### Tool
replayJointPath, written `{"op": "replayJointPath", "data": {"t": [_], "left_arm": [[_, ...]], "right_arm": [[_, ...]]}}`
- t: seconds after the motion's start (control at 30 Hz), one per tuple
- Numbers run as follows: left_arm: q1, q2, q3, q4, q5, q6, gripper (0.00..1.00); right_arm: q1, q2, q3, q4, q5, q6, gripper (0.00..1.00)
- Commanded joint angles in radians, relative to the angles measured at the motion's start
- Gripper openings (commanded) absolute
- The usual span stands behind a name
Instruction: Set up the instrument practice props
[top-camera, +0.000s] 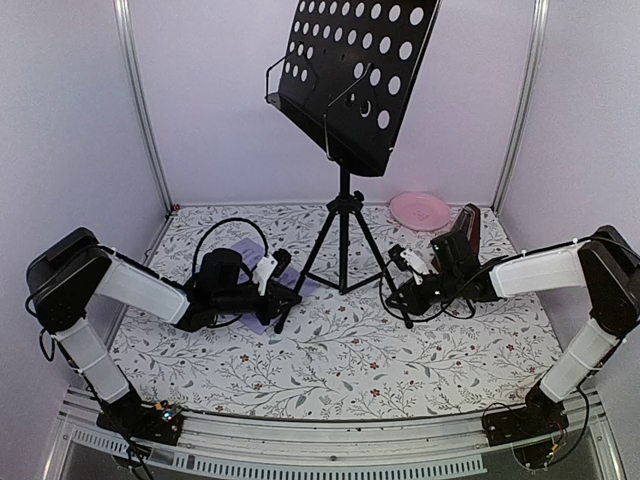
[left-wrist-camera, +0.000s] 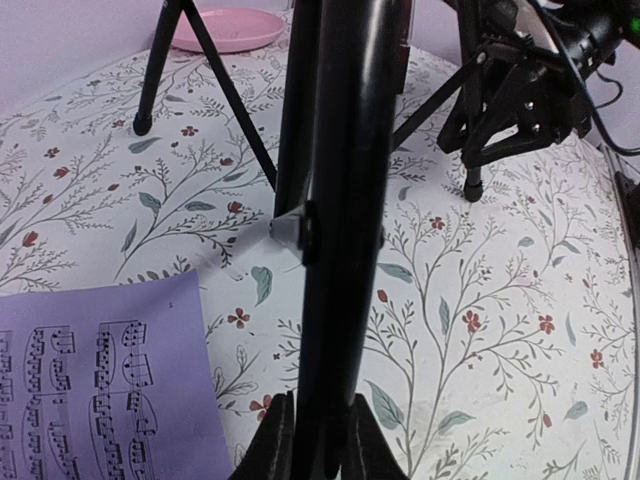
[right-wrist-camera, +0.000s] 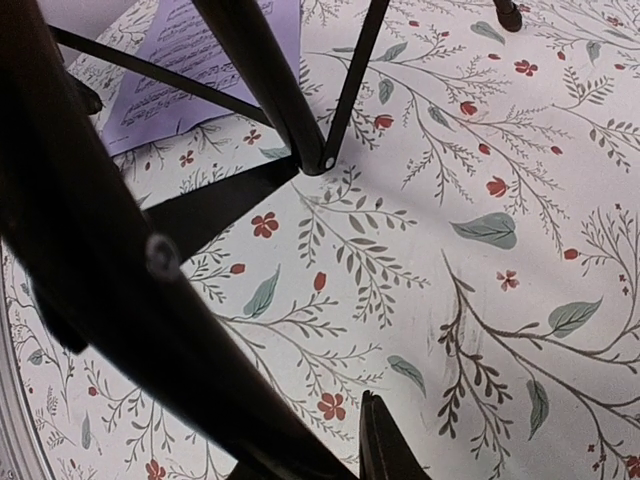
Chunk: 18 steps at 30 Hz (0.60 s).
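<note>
The black perforated music stand (top-camera: 355, 70) stands upright on its tripod at the middle of the table. My left gripper (top-camera: 290, 300) (left-wrist-camera: 318, 420) is shut on the lower part of the front-left tripod leg (left-wrist-camera: 340, 200), one jaw on each side. My right gripper (top-camera: 402, 297) (right-wrist-camera: 310, 440) sits at the front-right tripod leg (right-wrist-camera: 120, 280). Its one visible finger (right-wrist-camera: 378, 445) stands clear of the leg and the other is hidden behind it. A sheet-music page (top-camera: 245, 255) (left-wrist-camera: 90, 390) (right-wrist-camera: 200, 60) lies flat under the left side of the tripod. The dark red-brown metronome (top-camera: 468, 222) stands at the back right.
A pink round plate (top-camera: 420, 210) (left-wrist-camera: 225, 28) lies at the back right, next to the metronome. A floral cloth (top-camera: 330, 370) covers the table. White walls with metal posts close in the back and sides. Black cables loop by both wrists.
</note>
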<state>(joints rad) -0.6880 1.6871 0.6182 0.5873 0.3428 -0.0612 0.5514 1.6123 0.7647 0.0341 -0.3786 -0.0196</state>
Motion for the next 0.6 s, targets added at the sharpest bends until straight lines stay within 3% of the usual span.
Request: {"op": "replayJointPath", "data": {"t": [0.0,0.13,0.47,0.57], "left_arm": [[0.009,0.036,-0.061,-0.166,-0.040,-0.129,0.00],[-0.021,0.033,-0.059,-0.160,-0.053,-0.138,0.00],[-0.121,0.078,-0.018,-0.126,-0.068,-0.194,0.00],[-0.156,0.104,0.011,-0.115,-0.070,-0.223,0.00]], "right_arm": [[-0.074,0.104,0.050,-0.233,0.264,0.297,0.10],[-0.087,0.144,0.076,-0.235,0.273,0.293,0.18],[-0.117,0.123,0.117,-0.252,0.333,0.287,0.55],[-0.137,0.127,0.139,-0.258,0.333,0.270,0.59]]}}
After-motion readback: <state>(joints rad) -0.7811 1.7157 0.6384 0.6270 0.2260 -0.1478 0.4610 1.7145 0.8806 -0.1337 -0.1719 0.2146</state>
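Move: The right hand has the stand's right front leg between its nearly shut fingers; that leg's foot sits about 4 cm back, 2 cm right and 6 cm below. The stand's post comes down roughly 5 cm ahead and 10 cm left, and the brown wedge-shaped box is some 15 cm ahead and 11 cm right. The left hand holds the left front leg, its foot about 4 cm back, 2 cm left and 7 cm below, with the sheet music some 8 cm ahead and 7 cm left. Forward about 4 cm goes the right hand, pushing the right front leg along, then it swings roughly 6 cm right and sinks 3 cm. As it swings, its fingers open around the leg down near the foot and the hand turns some 25 degrees clockwise. The left hand keeps its pinch on the left front leg, nearly still until it edges about 2 cm right at the end. ##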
